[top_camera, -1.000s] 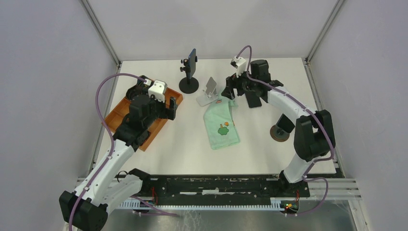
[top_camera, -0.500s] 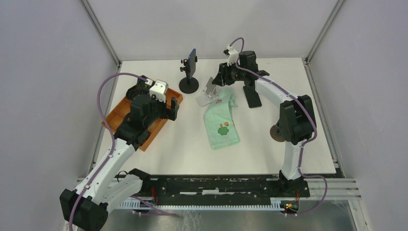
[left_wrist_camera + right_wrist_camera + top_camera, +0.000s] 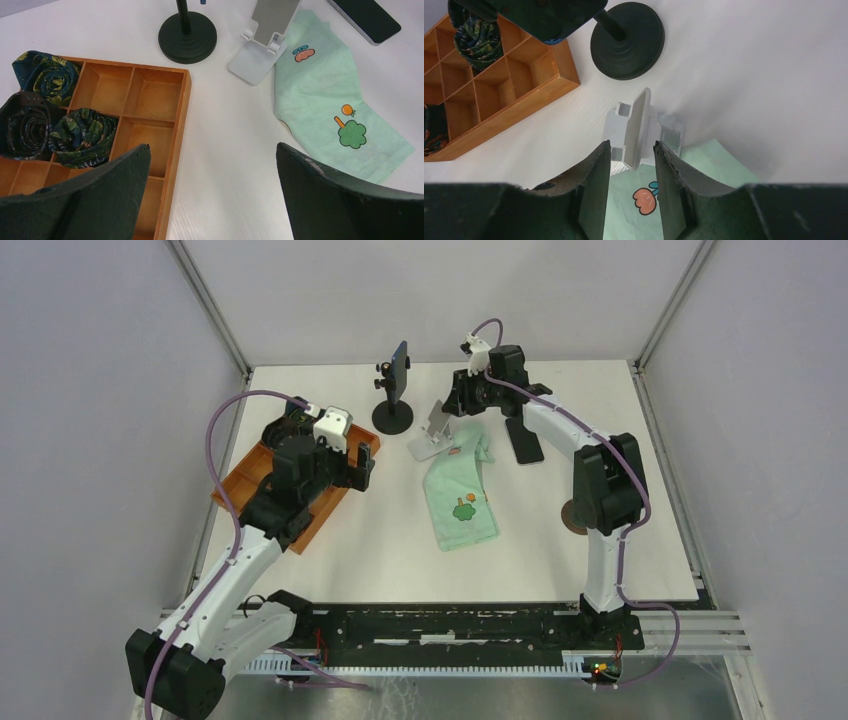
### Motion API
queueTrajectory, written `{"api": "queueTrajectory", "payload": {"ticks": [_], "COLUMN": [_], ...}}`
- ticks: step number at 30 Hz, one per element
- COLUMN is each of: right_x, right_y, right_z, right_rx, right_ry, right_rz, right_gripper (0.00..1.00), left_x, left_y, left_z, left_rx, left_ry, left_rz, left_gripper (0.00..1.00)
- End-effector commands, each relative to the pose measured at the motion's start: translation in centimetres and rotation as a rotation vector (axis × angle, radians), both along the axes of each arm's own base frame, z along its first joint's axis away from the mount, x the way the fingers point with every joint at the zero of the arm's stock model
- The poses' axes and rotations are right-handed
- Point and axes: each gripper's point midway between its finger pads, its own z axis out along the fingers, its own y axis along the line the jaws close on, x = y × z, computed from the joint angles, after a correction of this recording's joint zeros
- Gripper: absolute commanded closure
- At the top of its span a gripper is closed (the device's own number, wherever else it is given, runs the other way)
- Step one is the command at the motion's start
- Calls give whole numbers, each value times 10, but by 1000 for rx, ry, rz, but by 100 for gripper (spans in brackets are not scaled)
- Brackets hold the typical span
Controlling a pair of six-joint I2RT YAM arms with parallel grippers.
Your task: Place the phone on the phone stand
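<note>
The phone is a black slab lying flat on the table, right of the white folding phone stand; it also shows at the top right of the left wrist view. My right gripper hangs over the stand's upright plate. Its jaws are narrowed, and the plate's top edge sits between the fingertips with a gap on each side. My left gripper is wide open and holds nothing, above the right edge of the wooden tray.
A blue-cased phone is clamped in a black round-based holder at the back. A green cloth lies in front of the white stand. The compartment tray holds rolled ties. A dark round object sits at the right.
My right gripper swung left from above the cloth's back end to the white stand, and its jaws narrowed. The left arm stayed nearly still, its jaws opening slightly wider.
</note>
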Motion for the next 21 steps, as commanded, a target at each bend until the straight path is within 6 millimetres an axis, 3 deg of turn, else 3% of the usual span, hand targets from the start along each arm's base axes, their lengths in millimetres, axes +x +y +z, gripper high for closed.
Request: {"api": "queueTrajectory", "payload": {"ticks": [1,6,15,18,21], "right_x": [9,1,-6,-9,-13], "right_y": [-2,0,5,7,11], "right_z": [3,-5,-14,-9,12], "right_rx": [-20,-23,-13,1,43], "right_ry": [-24,-6,23,15,-19], "right_rz": [-30,-22,-14,5,45], "right_gripper": [58,65,88,97,100], "left_x": [3,2,2,1,1], "left_y": [-2,-3,-3,-3,-3], "left_z": [10,10,12,12,13], "left_rx": [31,30,33,33,33], "left_ry": [-47,-49,-53,-55,-57], "left_rz": [-39,-43,-46,-47,-48], "left_gripper": [0,0,0,0,0]}}
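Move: The white phone stand is right at the right hand: its middle is about 3 cm to the left, 1 cm back and 5 cm below, with its upright plate between the open fingers. The black stand, holding a phone, is some 12 cm left and 5 cm ahead. The loose phone lies about 20 cm to the right and 2 cm back, and the green cloth's middle roughly 15 cm back and 4 cm right. From the left hand the white stand is about 16 cm ahead, 14 cm right and 12 cm below. The white phone stand's upright plate is pinched by the right hand. From about half open, its fingers close almost fully on the plate's near edge while the hand sinks a little under 2 cm and draws back about 1 cm, hardly turning. ##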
